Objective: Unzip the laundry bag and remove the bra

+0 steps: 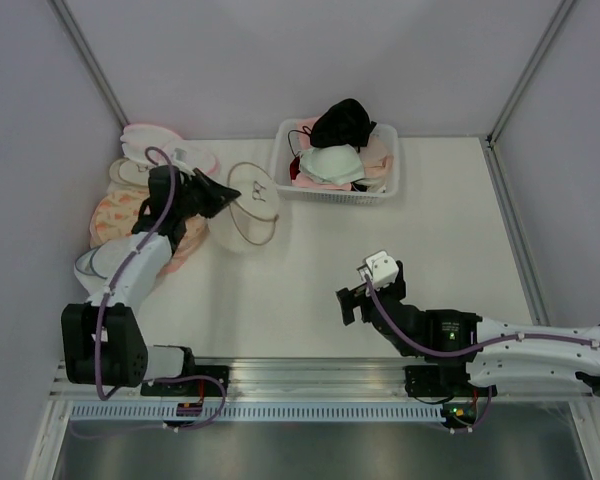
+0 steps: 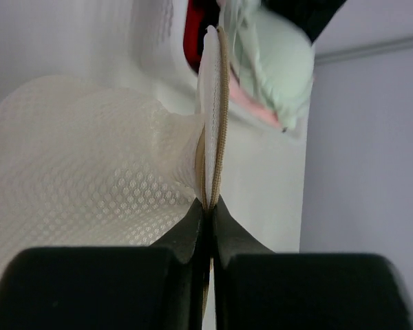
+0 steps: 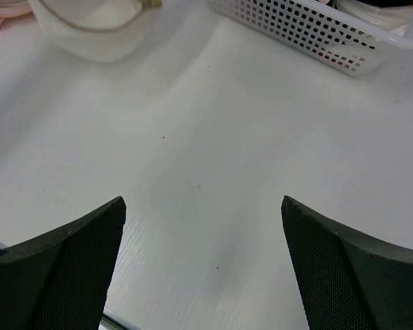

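Note:
The laundry bag (image 1: 242, 230) is a round white mesh pouch left of the table's middle. Its cream lid (image 1: 256, 190) with a tan rim is tilted up. My left gripper (image 1: 223, 200) is shut on the lid's tan zipper edge. In the left wrist view the jaws (image 2: 210, 210) pinch that tan edge, with the white mesh (image 2: 89, 172) to the left. The black bra (image 1: 342, 122) lies on top of the pile in the white basket (image 1: 380, 192). My right gripper (image 1: 350, 306) is open and empty over bare table, with wide-apart fingers (image 3: 62, 268). The bag (image 3: 96, 31) shows far ahead of it.
The white basket (image 3: 303, 31) at the back holds pale green (image 1: 332, 162) and pink bras. Flat pink-rimmed discs (image 1: 150, 140) and pinkish pouches (image 1: 115, 212) are piled at the left wall. Walls close in the back and both sides.

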Available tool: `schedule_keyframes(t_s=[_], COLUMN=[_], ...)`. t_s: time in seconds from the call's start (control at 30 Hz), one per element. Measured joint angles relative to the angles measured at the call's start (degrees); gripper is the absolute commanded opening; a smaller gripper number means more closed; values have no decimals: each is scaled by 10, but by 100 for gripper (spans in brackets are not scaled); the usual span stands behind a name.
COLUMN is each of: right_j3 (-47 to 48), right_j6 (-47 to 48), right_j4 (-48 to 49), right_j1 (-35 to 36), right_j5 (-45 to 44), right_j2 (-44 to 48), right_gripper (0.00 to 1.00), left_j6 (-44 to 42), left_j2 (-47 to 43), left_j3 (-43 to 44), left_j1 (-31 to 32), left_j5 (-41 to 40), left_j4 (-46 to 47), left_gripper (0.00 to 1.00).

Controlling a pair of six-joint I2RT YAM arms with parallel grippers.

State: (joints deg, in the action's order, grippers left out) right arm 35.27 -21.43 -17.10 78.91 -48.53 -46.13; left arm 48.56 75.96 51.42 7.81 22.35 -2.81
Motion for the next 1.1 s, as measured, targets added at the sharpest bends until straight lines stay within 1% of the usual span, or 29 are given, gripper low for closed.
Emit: schedule_keyframes(t_s=[0.2,0.33,0.4,0.47,0.57,0.6,0.63,0.7,0.73,0.77,0.8,0.83,0.87,0.97,1.0,1.1], right_j3=[5,22,31,40,47,49,52,57,58,59,59,59,59,59,59,59], right_j6=[10,21,25,28,31,32,32,33,33,33,33,33,33,32,32,31], right_j4=[4,4,5,5,5,4,3,0,-1,-3,-3,-5,-7,-10,-9,-7], right_j1=[0,0,0,0,0,0,0,0,0,0,0,0,0,0,0,0], right_j5=[4,13,17,23,35,39,43,52,54,57,59,60,61,62,62,61], right_j2=[-41,-64,-73,-81,-88,-91,-94,-99,-101,-101,-101,-101,-101,-98,-96,-86], right_gripper=[98,98,98,98,98,98,98,98,98,98,98,98,98,98,98,98], left_j6=[-8,-8,-8,-7,-5,-4,-4,-1,2,5,7,13,17,24,25,27], left_j2=[14,30,30,30,32,36,41,62,71,78,80,79,75,47,29,-38], left_j3=[97,148,153,151,117,97,82,49,34,21,10,2,-2,-4,-4,-4], left_j1=[-171,-280,-320,-347,-381,-391,-397,-412,-416,-420,-421,-422,-422,-418,-416,-401], left_j5=[49,54,36,17,-5,-14,-21,-34,-42,-53,-68,-80,-94,-117,-120,-121], left_j4=[1,0,-3,-5,13,23,27,35,35,31,23,13,5,-11,-15,-17], left_gripper=[2,2,2,2,2,4,7,24,36,64,73,77,87,95,100,100])
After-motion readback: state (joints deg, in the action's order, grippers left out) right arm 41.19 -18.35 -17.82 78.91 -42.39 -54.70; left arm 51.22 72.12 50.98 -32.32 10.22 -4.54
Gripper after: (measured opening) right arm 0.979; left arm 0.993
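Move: The left gripper already pinches the empty mesh laundry bag by its zip edge. The orange bag, where it will go, lies about 24 cm to this hand's left, 2 cm ahead and some 15 cm below. Next to it, the pink-rimmed bag is about 14 cm ahead and 14 cm left, the blue-rimmed bag some 12 cm back and 30 cm left. From the idle right hand the orange bag lies roughly 23 cm ahead and 53 cm left. Swing the left gripper about 30 cm left to the orange bag in an arc, rising with a little forward reach and then sinking as it draws back, turning some 50 degrees counter-clockwise and keeping hold of the laundry bag. Low over the pile, open the fingers wide to let the bag go, then lift clear. Let the open right hand drift slightly left, touching nothing. ##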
